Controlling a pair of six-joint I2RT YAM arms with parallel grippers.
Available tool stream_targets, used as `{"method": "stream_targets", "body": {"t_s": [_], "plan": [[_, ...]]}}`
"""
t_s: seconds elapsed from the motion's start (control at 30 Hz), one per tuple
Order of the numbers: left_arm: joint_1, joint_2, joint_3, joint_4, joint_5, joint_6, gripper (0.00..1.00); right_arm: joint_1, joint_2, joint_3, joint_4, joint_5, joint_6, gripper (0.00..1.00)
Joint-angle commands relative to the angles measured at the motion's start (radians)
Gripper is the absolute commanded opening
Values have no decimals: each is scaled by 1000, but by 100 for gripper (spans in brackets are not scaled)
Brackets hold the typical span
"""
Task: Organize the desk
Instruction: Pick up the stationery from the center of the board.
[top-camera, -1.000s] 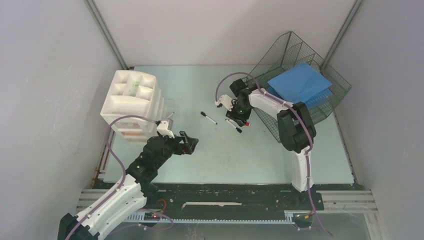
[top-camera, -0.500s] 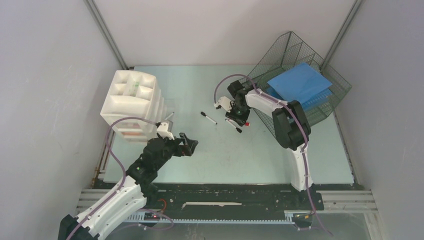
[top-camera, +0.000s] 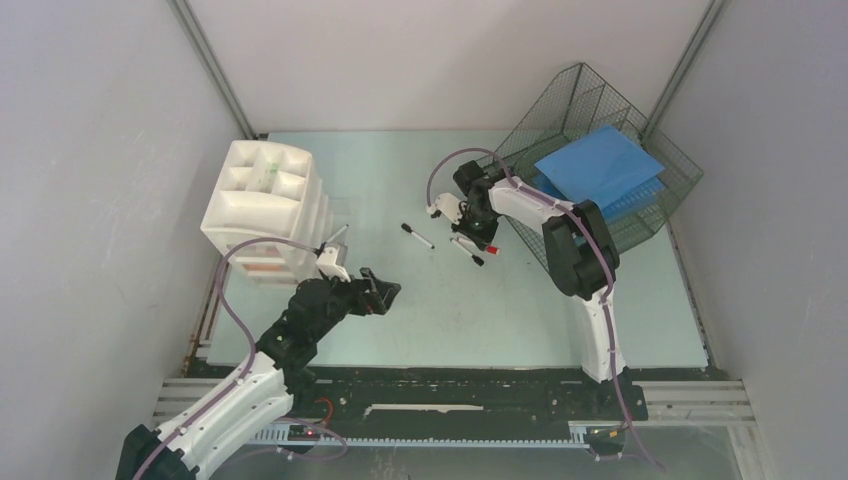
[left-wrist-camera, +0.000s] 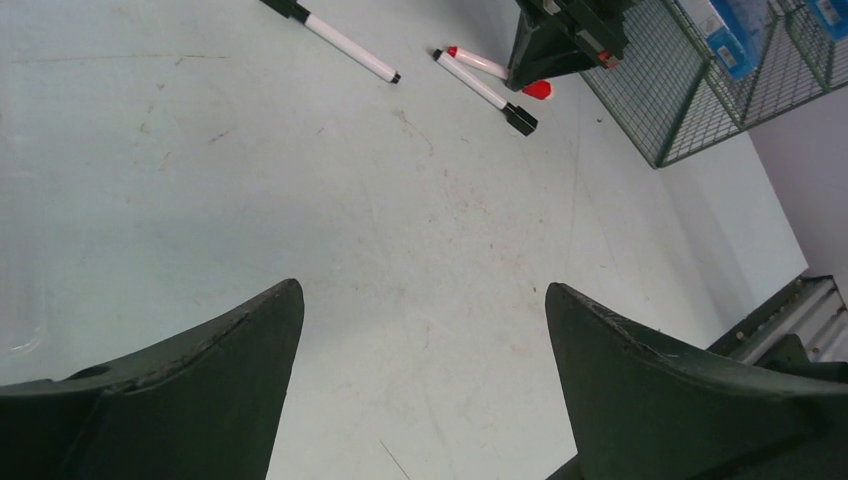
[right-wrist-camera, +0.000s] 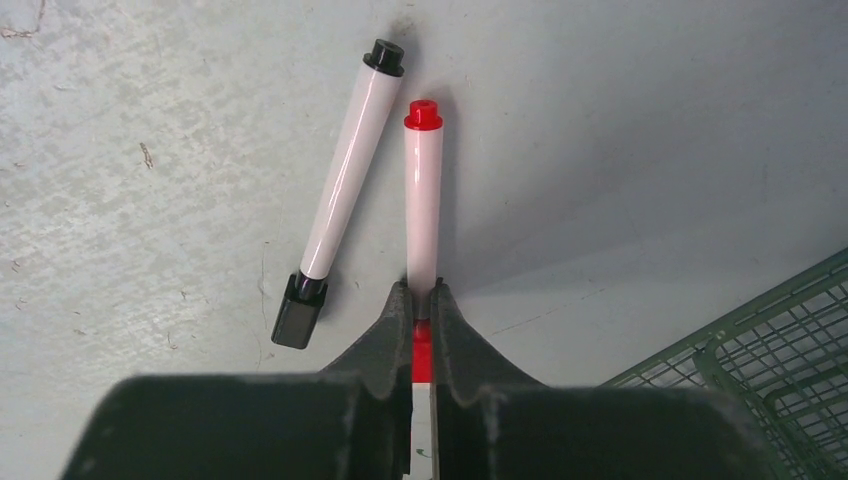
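On the pale mint desk (top-camera: 480, 310), a white marker with red ends (right-wrist-camera: 423, 200) lies at the mesh tray's foot. My right gripper (right-wrist-camera: 421, 290) is shut on the marker near its red cap, low over the desk (right-wrist-camera: 620, 150). From above, the right gripper (top-camera: 480, 235) covers most of it, and the red cap (top-camera: 490, 248) sticks out. A black-capped marker (right-wrist-camera: 345, 170) lies just beside the red one, untouched. Another black-capped marker (top-camera: 418, 236) lies further left. My left gripper (left-wrist-camera: 420, 290) hovers open and holds nothing above bare desk (left-wrist-camera: 200, 180), and the top view shows this gripper (top-camera: 380, 292) near the drawer unit.
A white plastic drawer unit (top-camera: 265, 205) stands at the back left. A dark wire-mesh tray (top-camera: 560, 240) with blue sheets (top-camera: 600, 165) leans in the back right corner, close to my right arm. The black rail (top-camera: 450, 385) runs along the near edge.
My right gripper's jaws have closed onto the red marker. The left gripper stayed open and drifted slightly toward the near edge.
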Motion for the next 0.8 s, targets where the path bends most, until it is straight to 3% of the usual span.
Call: {"method": "stream_targets", "body": {"t_s": [0.0,0.5,0.77], "plan": [[2,9,-13,109,73,-47,97,5,-5,-17,19,-5,26,2],[0,66,-77,429,293,-134,99,-38,-304,-92,-49,-256,84,0],[-14,36,-104,668,335,-209,99,-60,-548,-184,-122,-619,90,0]]}}
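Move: The right hand has the red marker pinched near its cap, on the board. The left gripper, waiting wide open, is about 16 cm back, 17 cm to the left and 10 cm above. A black marker lies 3 cm left and 1 cm back; the far black marker 12 cm left and 3 cm ahead; the wire basket about 20 cm right and 15 cm ahead. From the left hand, the red marker is 17 cm ahead, 15 cm right and 10 cm below. Upward, slow at first and then fast, the right hand lifts the red marker about 13 cm while drawing back some 6 cm and swinging its fingertips leftward, grip kept shut, towards the left gripper. The left hand comes to meet it, going right and up about 5 cm each, rolling right side up and turning clockwise, fingers still wide open. ##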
